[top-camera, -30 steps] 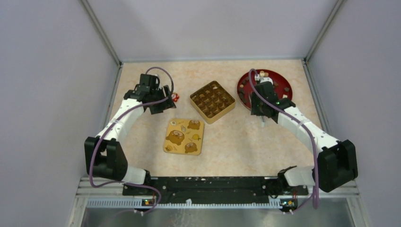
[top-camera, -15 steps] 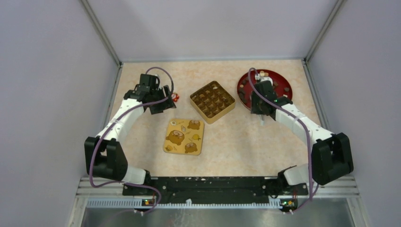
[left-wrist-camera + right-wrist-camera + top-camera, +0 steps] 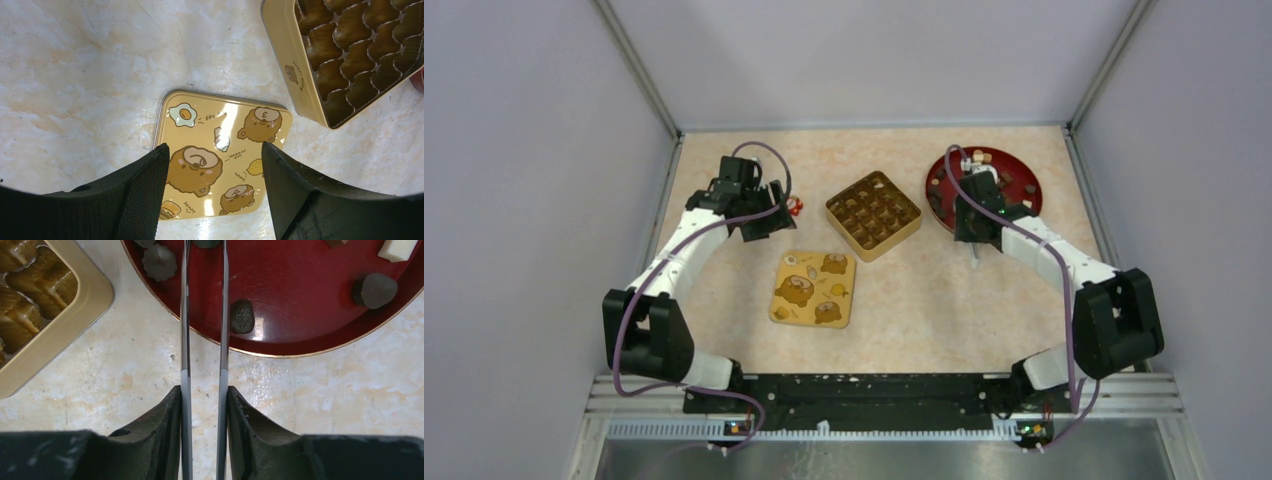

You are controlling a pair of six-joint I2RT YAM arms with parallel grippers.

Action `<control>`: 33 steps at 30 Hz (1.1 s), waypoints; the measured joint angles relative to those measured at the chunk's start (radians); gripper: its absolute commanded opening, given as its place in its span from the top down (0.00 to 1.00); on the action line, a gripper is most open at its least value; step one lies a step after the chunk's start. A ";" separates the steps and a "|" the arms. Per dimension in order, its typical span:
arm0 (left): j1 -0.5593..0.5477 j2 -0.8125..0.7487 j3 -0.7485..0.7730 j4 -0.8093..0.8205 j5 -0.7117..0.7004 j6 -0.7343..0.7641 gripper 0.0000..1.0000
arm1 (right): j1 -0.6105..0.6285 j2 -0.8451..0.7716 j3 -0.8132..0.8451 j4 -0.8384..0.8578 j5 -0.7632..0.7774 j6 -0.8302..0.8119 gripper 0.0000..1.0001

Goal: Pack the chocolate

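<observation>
The chocolate lies as small lumps on a round red plate (image 3: 300, 315): dark ones (image 3: 242, 316) (image 3: 159, 261) (image 3: 378, 290) and a few cream-white ones (image 3: 397, 248). My right gripper (image 3: 204, 390) is shut on a pair of metal tongs (image 3: 223, 315), whose two blades reach over the plate's near-left rim. A dark lump (image 3: 207, 242) shows between the blades at the frame's top edge; I cannot tell if it is gripped. My left gripper (image 3: 215, 150) hangs open and empty above the yellow lid (image 3: 225, 150). From above, the right gripper (image 3: 976, 215) sits at the plate (image 3: 1022, 168).
The gold box (image 3: 873, 214) with its grid of brown paper cups stands mid-table, its rim (image 3: 75, 315) just left of the tongs. The square bear-print lid (image 3: 813, 288) lies in front of it. A small red-and-white sweet (image 3: 795, 207) sits beside the left gripper (image 3: 759, 222).
The right arm's elbow has swung inward and its gripper has edged slightly left at the plate's edge. The left arm has not moved.
</observation>
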 measured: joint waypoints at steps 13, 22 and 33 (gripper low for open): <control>0.000 0.000 0.000 0.000 0.000 0.000 0.27 | 0.000 -0.088 0.015 -0.057 0.000 0.000 0.85; 0.000 0.000 0.000 0.000 -0.001 0.000 0.27 | 0.086 -0.123 0.133 -0.079 -0.030 0.001 0.85; 0.000 0.000 -0.008 0.000 -0.003 0.000 0.27 | 0.217 0.074 0.264 -0.032 -0.076 0.000 0.85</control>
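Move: The right hand grips the tongs, whose tips already close on a dark chocolate about 12 cm ahead and 9 cm below, on the red plate. The tin tray it is bound for lies roughly 21 cm to its left, 8 cm ahead and 8 cm down. The plate's middle is 14 cm ahead and 6 cm right, another dark chocolate 5 cm ahead and 2 cm right. From the left hand the tray is about 8 cm ahead, 20 cm right and 12 cm down. With the chocolate still pinched between the tong tips, the right hand lifts it off the plate, rising about 9 cm, and swings it some 11 cm left to the tray, sinking a little at the end. The wrist turns about 15 degrees counter-clockwise on the way and the fingers keep their hold on the tongs. ##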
